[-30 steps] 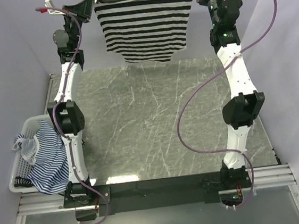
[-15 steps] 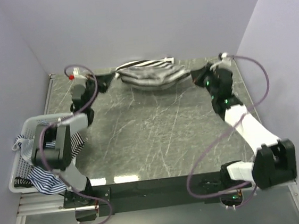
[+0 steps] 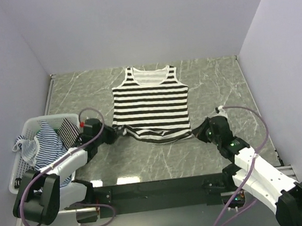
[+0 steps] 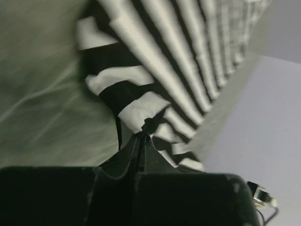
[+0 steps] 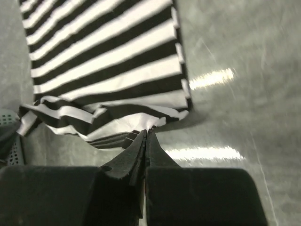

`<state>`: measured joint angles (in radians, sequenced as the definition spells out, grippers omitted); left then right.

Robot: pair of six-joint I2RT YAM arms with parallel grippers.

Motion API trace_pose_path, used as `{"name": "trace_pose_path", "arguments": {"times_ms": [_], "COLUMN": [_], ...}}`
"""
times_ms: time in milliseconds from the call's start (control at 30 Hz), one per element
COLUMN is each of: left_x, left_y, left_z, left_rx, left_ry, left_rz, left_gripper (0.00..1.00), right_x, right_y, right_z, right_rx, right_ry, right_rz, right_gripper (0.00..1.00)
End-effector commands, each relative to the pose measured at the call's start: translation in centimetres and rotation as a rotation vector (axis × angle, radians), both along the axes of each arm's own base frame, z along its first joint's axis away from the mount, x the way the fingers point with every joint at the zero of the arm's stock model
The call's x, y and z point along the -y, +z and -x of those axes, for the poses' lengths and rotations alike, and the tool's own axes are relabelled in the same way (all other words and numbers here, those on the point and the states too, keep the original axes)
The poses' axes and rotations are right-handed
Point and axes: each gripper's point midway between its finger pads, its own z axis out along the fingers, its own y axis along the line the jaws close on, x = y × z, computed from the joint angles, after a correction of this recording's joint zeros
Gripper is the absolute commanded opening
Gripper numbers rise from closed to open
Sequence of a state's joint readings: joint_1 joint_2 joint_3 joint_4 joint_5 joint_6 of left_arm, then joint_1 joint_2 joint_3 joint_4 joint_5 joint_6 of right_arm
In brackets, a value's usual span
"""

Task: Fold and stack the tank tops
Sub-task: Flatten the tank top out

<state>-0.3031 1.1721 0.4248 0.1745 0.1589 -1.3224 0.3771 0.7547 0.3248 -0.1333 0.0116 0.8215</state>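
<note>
A black-and-white striped tank top (image 3: 150, 105) lies spread flat on the marble table (image 3: 218, 84), neck towards the back wall and hem towards me. My left gripper (image 3: 116, 133) is low on the table, shut on the hem's left corner. My right gripper (image 3: 194, 134) is shut on the hem's right corner. In the left wrist view the pinched cloth (image 4: 155, 52) bunches at the closed tips (image 4: 141, 135). The right wrist view shows the hem (image 5: 103, 52) rumpled in front of the closed tips (image 5: 146, 131). Thinner blue-and-white striped tank tops (image 3: 49, 142) sit in the basket.
A white mesh basket (image 3: 17, 183) stands at the table's left edge beside the left arm. Purple-grey walls close in the back and both sides. The arms' mounting rail (image 3: 159, 190) runs along the near edge.
Both arms came down from high at the back and drew towards the near edge. The striped top went from hanging, to bunched at the back, to lying flat.
</note>
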Motion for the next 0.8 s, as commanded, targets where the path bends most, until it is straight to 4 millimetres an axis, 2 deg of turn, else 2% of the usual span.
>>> {"name": "trace_pose_path", "arguments": {"times_ms": [0,200,467,567,767], "left_x": [-1.2,-2.6,-3.9,-4.0,-5.5], "left_y": [-3.8,-4.2,-6.6,-6.9,-6.2], "left_z": [3.8,5.2,8.2,8.9,8.7], "left_rx": [-0.195,-0.254,-0.416,-0.454,-0.480], "left_ry": [0.037,0.059,0.029,-0.003,-0.005], "left_rz": [-0.056,-0.133,-0.238,-0.268,-0.366], "left_gripper": [0.01,0.01,0.01,0.01,0.01], "right_x": [-0.2,-0.4,0.2,-0.1,-0.3], "right_y": [-1.1,-2.0,-3.3,-3.6,-4.2], "right_z": [1.6,3.5,5.0,5.7,6.5], "right_rx": [-0.062,-0.101,-0.160,-0.202,-0.262], "right_ry": [-0.017,0.001,0.025,0.056,0.088], "right_rz": [-0.043,-0.041,0.006,0.006,0.030], "right_gripper": [0.00,0.00,0.00,0.00,0.00]}}
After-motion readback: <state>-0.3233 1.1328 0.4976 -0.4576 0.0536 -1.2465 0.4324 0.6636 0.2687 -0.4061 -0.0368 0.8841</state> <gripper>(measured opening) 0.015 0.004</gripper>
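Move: The near table edge, which the held hem corners are drawn towards, lies about 26 cm back of the left hand and 20 cm back of the right, both some 7 cm above the table. The tank top's middle is roughly 11 cm ahead and 16 cm right of the left hand, and 16 cm ahead and 19 cm left of the right. The basket stands some 36 cm left and 8 cm back of the left hand. Still pinching the hem corners, both hands draw back about 7 cm towards the near table edge while sinking. ##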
